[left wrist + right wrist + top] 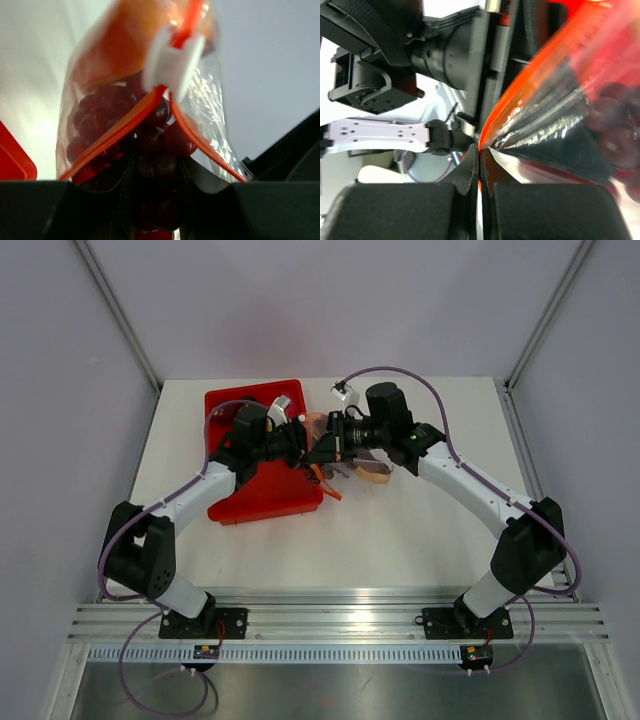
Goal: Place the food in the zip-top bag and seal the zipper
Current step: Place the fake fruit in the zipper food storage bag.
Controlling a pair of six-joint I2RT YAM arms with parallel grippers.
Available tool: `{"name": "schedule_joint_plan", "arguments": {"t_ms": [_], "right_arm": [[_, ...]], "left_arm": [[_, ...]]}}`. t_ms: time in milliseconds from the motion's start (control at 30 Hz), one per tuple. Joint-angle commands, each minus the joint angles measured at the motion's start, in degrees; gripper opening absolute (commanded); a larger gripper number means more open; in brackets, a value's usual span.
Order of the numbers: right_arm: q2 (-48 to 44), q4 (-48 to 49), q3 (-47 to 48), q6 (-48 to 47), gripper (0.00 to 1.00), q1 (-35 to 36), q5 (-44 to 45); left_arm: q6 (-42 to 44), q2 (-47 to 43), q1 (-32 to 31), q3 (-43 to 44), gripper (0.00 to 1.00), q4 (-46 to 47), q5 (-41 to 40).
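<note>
The zip-top bag [368, 472] hangs between my two grippers above the table, right of the red bin. In the left wrist view the bag [210, 105] is clear. Its orange zipper [125, 125] splits open below a white slider [172, 62]. Dark red food [177, 140] fills the mouth. My left gripper [156, 172] [303, 448] is closed on the bag below the zipper, with dark red food inside the bag between its fingers. My right gripper [479, 152] [330, 452] is shut on the orange zipper [520, 95] at the bag's edge. Blurred food [615, 130] shows through the bag [560, 125].
The red bin [250, 495] lies under the left arm on the white table [400, 530]. Its corner shows in the left wrist view [15, 160]. The left arm's wrist [445, 47] is close in front of the right gripper. Purple cables loop over both arms.
</note>
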Motion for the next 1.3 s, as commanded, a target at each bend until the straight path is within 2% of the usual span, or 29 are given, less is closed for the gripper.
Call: {"name": "schedule_joint_plan", "arguments": {"t_ms": [0,133,333,600,667,700,833,1067,1267], "right_arm": [[1.2,7.1,2.0,4.6,0.0,2.9,-6.4],[0.7,9.0,0.6,6.5,0.0,3.6,-7.8],[-0.5,9.9,-4.4,7.4,0.0,3.7,-4.5],[2.6,23.1,-5.9,17.1,0.0,3.6,-7.1],[4.0,26.8,-5.1,20.0,0.0,3.7,-7.9],[4.5,28.1,-4.9,21.2,0.0,3.6,-8.3],[7.0,35.4,-5.7,28.6,0.0,3.6,-8.6],[10.7,53.1,-10.9,40.1,0.0,3.7,-7.6],[12.2,58.4,-12.4,43.4,0.0,3.7,-8.0]], "left_arm": [[2.8,0.7,-2.7,6.3,0.03,-2.6,-5.6],[3.6,1.9,-3.2,6.5,0.03,-4.4,-8.2],[3.3,-0.9,-3.2,5.0,0.06,-2.7,-5.7],[11.9,-8.6,-2.6,7.8,0.08,-17.6,-12.1],[15.3,-8.9,-2.6,9.8,0.21,-22.7,-13.4],[17.2,-8.8,-2.6,10.2,0.38,-24.2,-14.6],[20.1,-7.3,-2.6,10.6,0.6,-29.8,-16.9],[23.6,-6.4,-2.6,10.7,0.63,-34.3,-18.2],[25.3,-8.5,-2.6,11.1,0.74,-36.5,-18.1]]}}
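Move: The bag mouth the grapes are bound for lies just beyond the left fingertips, roughly 4 cm to the right, 1 cm ahead and 2 cm below; the held grapes are already partly at it. The banana in the bag is some 14 cm to the right, 1 cm back and 6 cm lower, and the red tray about 13 cm left, 7 cm ahead and 20 cm below. From the right hand, which pinches the rim, the grapes sit about 4 cm ahead and 1 cm left, at its height. The grapes are first lowered nearly 3 cm at the bag mouth, then the left hand draws left about 7 cm and sinks further, tipping its fingers some 30 degrees more steeply downward while opening them around the bunch. The right hand keeps its pinch on the rim and follows about 5 cm left and a little back, rolling its fingers up towards level. ##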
